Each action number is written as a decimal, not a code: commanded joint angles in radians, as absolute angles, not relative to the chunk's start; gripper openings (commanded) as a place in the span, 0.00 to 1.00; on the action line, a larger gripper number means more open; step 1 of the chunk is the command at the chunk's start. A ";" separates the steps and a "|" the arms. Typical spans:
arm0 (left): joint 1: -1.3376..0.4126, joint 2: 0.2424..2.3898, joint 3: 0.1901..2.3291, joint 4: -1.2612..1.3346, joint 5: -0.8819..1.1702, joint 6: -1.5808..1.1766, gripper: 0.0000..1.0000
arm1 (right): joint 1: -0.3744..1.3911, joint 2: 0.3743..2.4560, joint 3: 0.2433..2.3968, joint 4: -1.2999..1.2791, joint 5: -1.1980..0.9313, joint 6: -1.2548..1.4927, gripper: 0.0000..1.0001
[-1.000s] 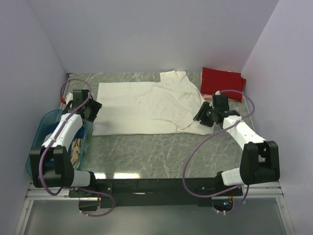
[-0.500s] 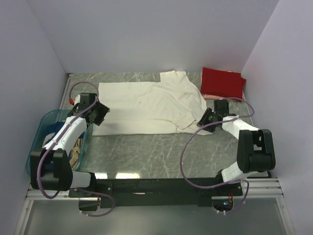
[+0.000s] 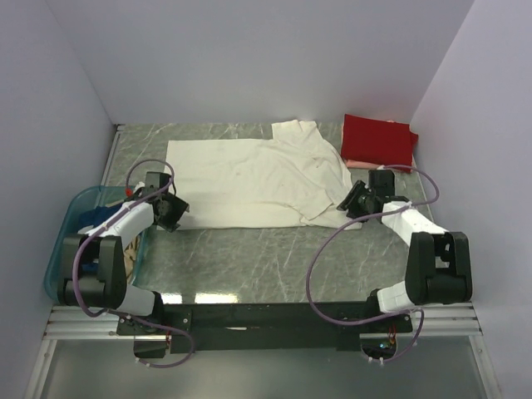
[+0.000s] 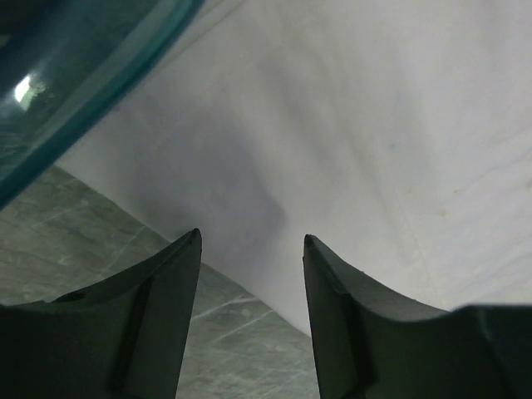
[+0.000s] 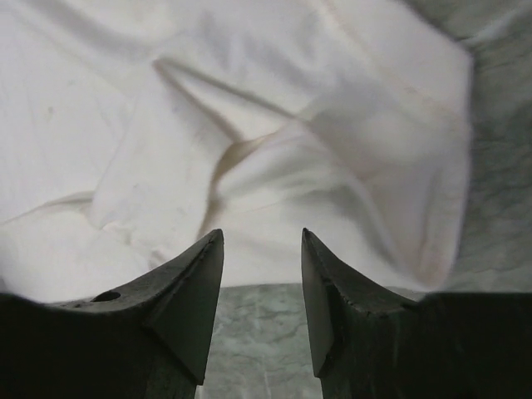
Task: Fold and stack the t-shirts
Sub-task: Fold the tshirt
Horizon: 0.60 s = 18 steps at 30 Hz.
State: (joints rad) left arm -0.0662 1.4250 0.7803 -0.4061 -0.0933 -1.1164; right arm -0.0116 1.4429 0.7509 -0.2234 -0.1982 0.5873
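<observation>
A cream-white t-shirt (image 3: 249,179) lies spread flat on the marble table, its right side rumpled and folded over. My left gripper (image 3: 170,212) is low at the shirt's near left corner. In the left wrist view it (image 4: 251,239) is open, the shirt's hem (image 4: 374,125) just beyond its fingertips and nothing between them. My right gripper (image 3: 353,202) is at the shirt's near right edge. In the right wrist view it (image 5: 262,234) is open with its fingertips over the wrinkled cloth's near edge. A folded red t-shirt (image 3: 378,140) rests on a pale pink one (image 3: 356,162) at the back right.
A teal plastic basket (image 3: 62,241) stands at the left edge beside my left arm, with tan cloth (image 3: 129,253) inside; its rim (image 4: 75,83) shows close to the left gripper. Lilac walls enclose the table on three sides.
My left gripper has moved nearer and lower, to the shirt's near left corner. My right gripper has dropped toward the shirt's near right edge and turned slightly.
</observation>
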 commanded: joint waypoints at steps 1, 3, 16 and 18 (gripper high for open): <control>-0.060 1.431 0.764 -0.374 -0.113 -1.137 0.57 | 0.070 1.400 0.755 -0.184 -0.183 0.609 0.50; -0.058 1.434 0.755 -0.376 -0.117 -1.140 0.57 | 0.095 1.422 0.761 -0.170 -0.186 0.624 0.50; -0.020 1.408 0.716 -0.380 -0.115 -1.117 0.55 | 0.169 1.608 0.822 -0.058 -0.202 0.683 0.51; -0.017 1.402 0.716 -0.382 -0.115 -1.114 0.55 | 0.175 1.602 0.825 -0.052 -0.206 0.692 0.50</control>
State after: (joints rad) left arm -0.0402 1.4216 0.7391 -0.3637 -0.1009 -1.1194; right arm 0.1619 1.5963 0.7876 -0.1009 -0.2066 0.6685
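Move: The t-shirt's folded-over sleeve flap lies about 8 cm to the right hand's left, some 3 cm farther out and roughly 4 cm below it. The near right corner of the shirt is about 4 cm to this hand's right and 2 cm back, at the flap's height. The red folded stack sits some 20 cm ahead and 7 cm to the right. From the left hand the flap is about 37 cm to the right and 4 cm farther out. The folded-over sleeve flap is what the right hand goes for: with fingers staying half open, it travels about 6 cm left, rising slightly first, then sinking some 3 cm to settle low at the flap's near part, and ends with a small push forward. The hand turns about 7 degrees counter-clockwise on the way; whether the fingertips reach the cloth can't be seen. ##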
